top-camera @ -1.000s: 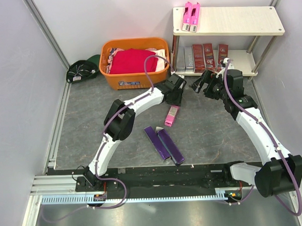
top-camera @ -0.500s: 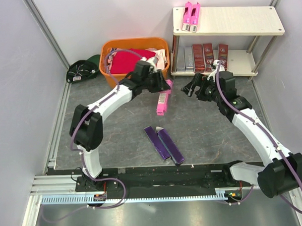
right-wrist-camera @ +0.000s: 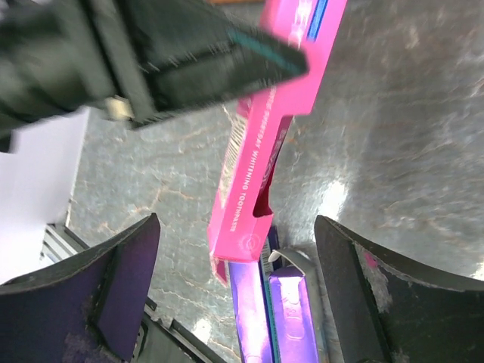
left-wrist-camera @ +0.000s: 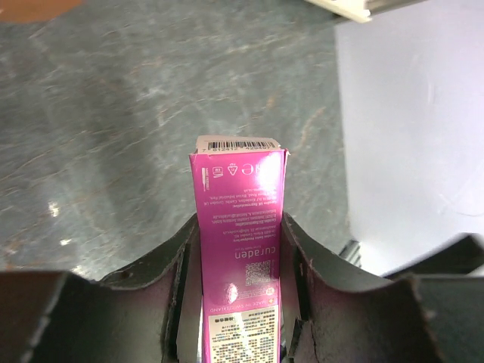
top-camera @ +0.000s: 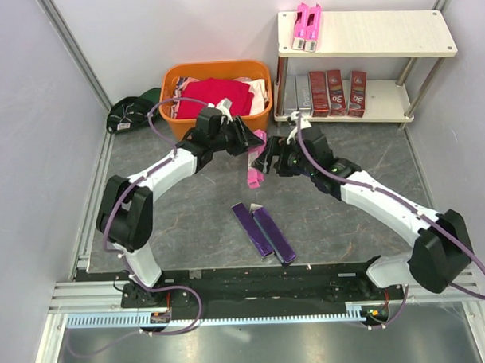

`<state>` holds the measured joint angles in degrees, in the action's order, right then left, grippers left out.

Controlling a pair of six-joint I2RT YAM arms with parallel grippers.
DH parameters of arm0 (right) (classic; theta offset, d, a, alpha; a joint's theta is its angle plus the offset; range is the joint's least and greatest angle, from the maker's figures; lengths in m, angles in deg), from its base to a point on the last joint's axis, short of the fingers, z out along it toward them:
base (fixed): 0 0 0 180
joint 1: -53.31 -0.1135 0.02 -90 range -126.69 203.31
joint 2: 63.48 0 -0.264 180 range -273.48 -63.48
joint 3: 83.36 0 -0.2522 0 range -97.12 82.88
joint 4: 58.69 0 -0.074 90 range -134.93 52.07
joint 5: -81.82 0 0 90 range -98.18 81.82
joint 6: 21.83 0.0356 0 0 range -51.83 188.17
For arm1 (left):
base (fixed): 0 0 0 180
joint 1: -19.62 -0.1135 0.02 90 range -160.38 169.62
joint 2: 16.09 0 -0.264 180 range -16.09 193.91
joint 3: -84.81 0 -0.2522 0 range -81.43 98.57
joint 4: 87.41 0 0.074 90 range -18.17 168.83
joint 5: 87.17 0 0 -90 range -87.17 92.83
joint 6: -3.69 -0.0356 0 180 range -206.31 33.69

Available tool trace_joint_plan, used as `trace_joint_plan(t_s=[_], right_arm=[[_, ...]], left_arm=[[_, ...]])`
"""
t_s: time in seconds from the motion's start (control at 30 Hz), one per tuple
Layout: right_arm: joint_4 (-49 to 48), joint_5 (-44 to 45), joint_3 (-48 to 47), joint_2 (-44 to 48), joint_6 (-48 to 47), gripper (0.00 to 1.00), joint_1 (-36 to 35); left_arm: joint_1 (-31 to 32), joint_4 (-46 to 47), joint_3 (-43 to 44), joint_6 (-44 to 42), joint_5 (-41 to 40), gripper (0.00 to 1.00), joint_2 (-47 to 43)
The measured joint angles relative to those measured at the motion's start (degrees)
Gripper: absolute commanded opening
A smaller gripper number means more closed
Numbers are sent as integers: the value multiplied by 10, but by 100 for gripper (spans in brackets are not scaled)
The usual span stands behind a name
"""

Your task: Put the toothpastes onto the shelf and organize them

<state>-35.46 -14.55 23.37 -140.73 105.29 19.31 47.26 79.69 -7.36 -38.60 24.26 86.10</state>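
My left gripper (top-camera: 251, 141) (left-wrist-camera: 240, 225) is shut on a hot pink toothpaste (top-camera: 253, 170) (left-wrist-camera: 240, 204) and holds it above the floor, its free end tilted down. My right gripper (top-camera: 267, 159) (right-wrist-camera: 242, 261) is open right beside it, and the pink box (right-wrist-camera: 261, 159) hangs between its wide-apart fingers without touching them. Two dark purple toothpastes (top-camera: 263, 232) (right-wrist-camera: 281, 318) lie side by side on the floor. The shelf (top-camera: 381, 35) stands at the back right. It carries two pink boxes (top-camera: 307, 26) on top, and silver-grey (top-camera: 296, 93) and dark red boxes (top-camera: 336, 92) below.
An orange basket (top-camera: 217, 125) with a red cloth (top-camera: 215, 96) stands left of the shelf, just behind the left gripper. A dark bundle (top-camera: 133, 113) lies at the back left corner. Grey walls close in both sides.
The left arm lifted the pink box off the floor and swung it left and back. The right arm left the shelf's lower board and came left up to the box, still open.
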Motion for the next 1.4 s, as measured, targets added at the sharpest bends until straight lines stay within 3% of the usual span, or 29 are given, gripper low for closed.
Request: trace_joint_plan(t_s=[0.13,0.27,0.4,0.5,0.63,0.7,0.73,0.83,0.93,1.07,1.4], right_arm=[[-1,26,-4,-27,2,80,-23],[-17,55,-7,-45,2,58,-37],[-41,67,-7,-53,6,47,-44],[-53,72,-7,-53,5,37,-46],[-60,73,-7,-53,4,28,-48],[-60,72,-7,-53,3,27,-48],[-60,73,-7,-53,2,26,-48],[-59,74,-7,-53,-1,24,-48],[-59,76,-7,-53,-4,23,-47],[-58,77,-7,-51,-9,22,-47],[-33,90,-12,-34,-30,22,-47]], left_arm=[[0,11,0,6,5,36,-12],[0,16,0,11,12,36,-20],[0,23,-2,13,13,37,-24],[0,26,-3,15,13,39,-25],[0,29,-5,17,13,50,-27],[-2,33,-10,17,12,58,-30],[-3,35,-13,18,13,68,-32],[-6,35,-24,19,13,86,-44],[-7,31,-32,16,12,95,-67],[-12,18,-32,6,5,100,-95],[-26,-42,-32,-37,-50,100,-140]])
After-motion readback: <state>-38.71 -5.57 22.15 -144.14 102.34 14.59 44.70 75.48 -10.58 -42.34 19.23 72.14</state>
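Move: The left hand already holds the pink toothpaste box near its far end, the box's middle about 3 cm back from that hand; the waiting right gripper lies some 8 cm back and 3 cm right of it. From the open right hand, the box's middle is roughly 5 cm ahead, 3 cm left and slightly below. Two purple boxes lie about 16 cm back and 19 cm below the right hand, one straight back, one 5 cm left. The right fingers close around the nearer part of the pink box, pinching it after the hand slides about 3 cm left and a little forward, dipping then partly rising. The left hand, still holding the far part, lifts about 3 cm and pauses until that grip is made, then opens wide, lets go and backs off up and left by some 6 cm while the right keeps its hold. ##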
